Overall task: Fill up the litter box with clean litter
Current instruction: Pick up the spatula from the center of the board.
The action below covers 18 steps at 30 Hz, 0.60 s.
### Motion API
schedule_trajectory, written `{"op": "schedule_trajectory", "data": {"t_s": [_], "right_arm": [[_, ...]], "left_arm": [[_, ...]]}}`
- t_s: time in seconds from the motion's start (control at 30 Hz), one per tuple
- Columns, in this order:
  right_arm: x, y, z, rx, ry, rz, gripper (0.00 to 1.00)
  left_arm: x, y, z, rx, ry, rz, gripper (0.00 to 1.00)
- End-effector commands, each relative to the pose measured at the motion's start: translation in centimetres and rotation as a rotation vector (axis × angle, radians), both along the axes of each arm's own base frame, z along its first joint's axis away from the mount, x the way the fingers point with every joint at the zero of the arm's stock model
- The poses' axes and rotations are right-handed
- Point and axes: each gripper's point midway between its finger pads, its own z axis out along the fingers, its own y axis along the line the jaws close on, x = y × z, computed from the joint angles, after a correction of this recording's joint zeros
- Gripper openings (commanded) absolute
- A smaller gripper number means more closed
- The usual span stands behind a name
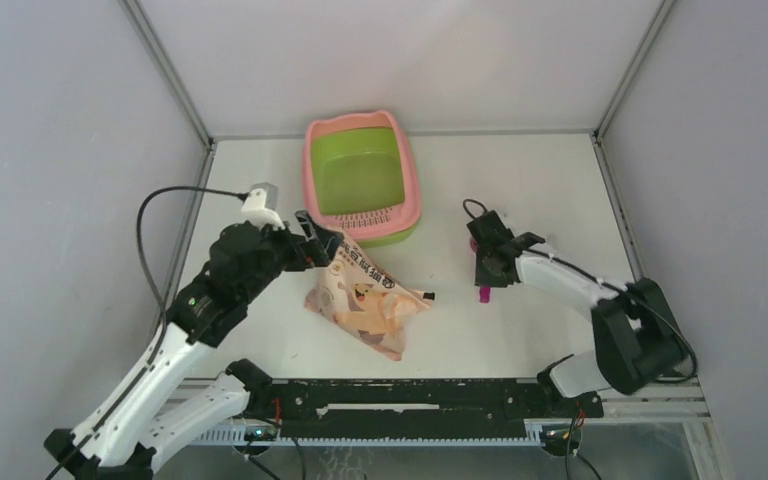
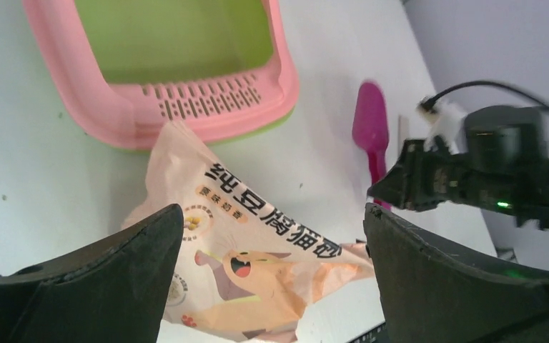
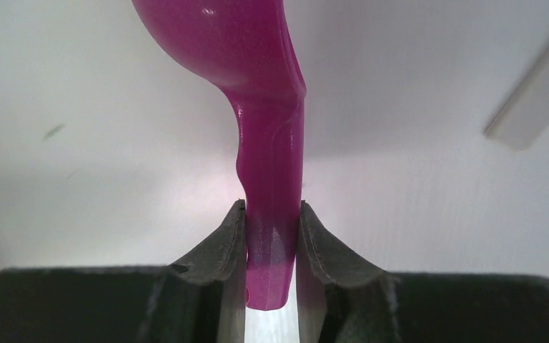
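The litter box (image 1: 312, 190) stands at the back centre, with a pink rim, a bare lime-green basin and a perforated pink grid at its near end; it also fills the top left of the left wrist view (image 2: 114, 107). No litter shows. A peach-pink printed bag (image 1: 365, 305) lies on the table in front of the box. My left gripper (image 1: 322, 246) hovers at the bag's upper left end, open wide, with the bag (image 2: 257, 257) below and between its fingers, untouched. My right gripper (image 1: 487, 272) is shut on the handle of a magenta scoop (image 3: 271, 143), whose bowl (image 2: 370, 125) points toward the back.
Grey walls close in the white table on the left, back and right. A black rail (image 1: 410, 400) runs along the near edge between the arm bases. A thin white strip (image 3: 529, 93) lies on the table just right of the scoop.
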Motion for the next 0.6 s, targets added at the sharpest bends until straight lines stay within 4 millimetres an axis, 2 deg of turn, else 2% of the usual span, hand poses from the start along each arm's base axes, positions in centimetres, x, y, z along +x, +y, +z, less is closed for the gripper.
{"op": "schedule_trajectory", "data": {"t_s": [0.0,0.1,0.17,0.23,0.37,0.57], "right_arm": [[0.2,4.1,10.5,0.01,-0.286,0.272,0.01],[-2.7,7.1,15.5,-0.01,-0.418,0.515,0.0],[-5.1,8.7,17.7,-0.044,-0.493,0.686,0.0],[-6.9,9.5,19.2,-0.099,-0.556,0.778,0.02],[-8.1,9.3,20.2,-0.324,-0.626,0.833,0.02],[-7.5,9.3,20.9,-0.605,-0.684,0.802,0.0]], "left_arm": [[-0.6,-2.5,1.6,0.01,0.045,-0.152,1.0],[-0.9,-4.4,2.8,-0.016,0.071,-0.244,1.0],[-1.3,-5.4,4.3,-0.053,0.078,-0.293,1.0],[-1.7,-6.0,5.5,-0.09,0.083,-0.321,1.0],[-2.5,-5.6,7.9,-0.165,0.085,-0.296,1.0],[-3.8,-4.8,9.5,-0.242,0.092,-0.271,1.0]]}}
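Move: The spatula is already pinched by its handle in my right hand, low over the board; the litter bag's middle lies some 21 cm to the left and 4 cm nearer my base, about level. The litter box stands roughly 18 cm ahead and 23 cm left of it, and the white strip about 5 cm ahead and 11 cm right. From my left hand, empty and wide open, the bag is about 25 cm below, 4 cm right and 2 cm back. I sweep the spatula up off the board with my right hand, rising about 20 cm and settling slightly at the end, while carrying it some 12 cm left and 9 cm back to the bag's side. The hand swings counter-clockwise by around 50 degrees and tips its fingers up, keeping its grip. My left hand stays open, shifts about 5 cm right, then rises 6 cm above the bag. ##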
